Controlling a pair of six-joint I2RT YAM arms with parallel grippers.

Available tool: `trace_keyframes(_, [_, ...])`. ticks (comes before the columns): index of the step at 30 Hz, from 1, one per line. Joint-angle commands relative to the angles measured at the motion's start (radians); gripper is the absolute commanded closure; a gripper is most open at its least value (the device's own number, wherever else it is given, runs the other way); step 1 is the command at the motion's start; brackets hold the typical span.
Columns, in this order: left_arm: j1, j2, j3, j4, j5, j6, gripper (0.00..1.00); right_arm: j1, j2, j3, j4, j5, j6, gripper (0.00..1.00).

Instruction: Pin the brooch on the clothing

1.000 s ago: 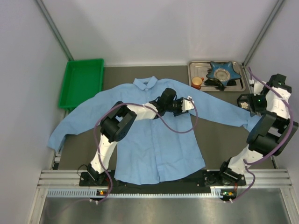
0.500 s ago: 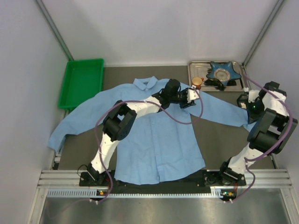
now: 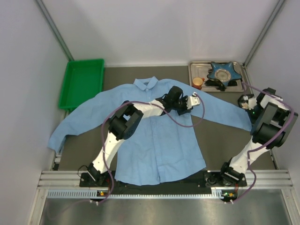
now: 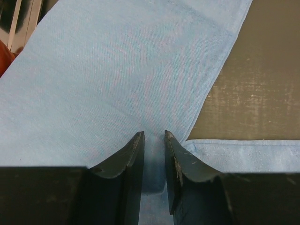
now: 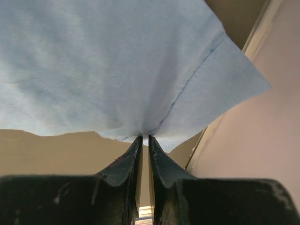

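Observation:
The clothing, a light blue shirt, lies spread flat on the dark table with its collar to the far side. My left gripper reaches over its right shoulder where the sleeve begins. In the left wrist view the left gripper is open by a narrow gap, its tips down on the cloth near the sleeve's underarm seam. My right gripper is at the far end of the right sleeve. In the right wrist view the right gripper is shut on the cuff's edge, which hangs raised. The brooch is hidden from all views.
A metal tray at the back right holds an orange cup and a blue star-shaped dish. A green bin stands at the back left. White walls close in on both sides, the right one near my right arm.
My left gripper has hardly moved along the shirt's shoulder, only narrowing a little. My right gripper has closed on the sleeve's cuff and shifted toward the front.

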Motion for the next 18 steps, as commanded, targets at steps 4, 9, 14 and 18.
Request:
trace_keyframes(4, [0.008,-0.022,0.017,-0.021,-0.017,0.018,0.68,-0.041,0.051,0.021,0.068,0.09,-0.039,0.9])
trace_keyframes(9, [0.007,-0.078,0.047,-0.027,0.069,-0.048,0.52,-0.041,0.0,0.045,0.032,0.032,-0.035,0.84])
trace_keyframes(14, [0.008,-0.186,0.106,-0.125,0.099,-0.112,0.41,-0.041,-0.141,0.108,-0.09,-0.126,-0.042,0.71])
trace_keyframes(18, [0.011,-0.341,0.08,-0.24,0.038,-0.112,0.17,-0.041,-0.29,0.16,-0.135,-0.273,-0.036,0.31])
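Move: My right fingertips pinch the near hem at the clothing's right cuff, whose middle lies about 4 cm ahead and 3 cm to the right; the black box is some 11 cm ahead and 5 cm left of that hand. My left fingers rest on the fabric beside the right armpit, which lies about 2 cm back and 2 cm right; the orange cup is about 15 cm ahead and 5 cm right of my left hand, the collar 14 cm ahead and 22 cm left. I draw the pinched cuff hem about 2 cm farther right and slightly down while my left fingers stay on the fold by the armpit. Then both grippers open to let go of the cloth: my right hand rises some 5 cm, easing back left and a little forward, and my left lifts about 6 cm, drawing back slightly. ##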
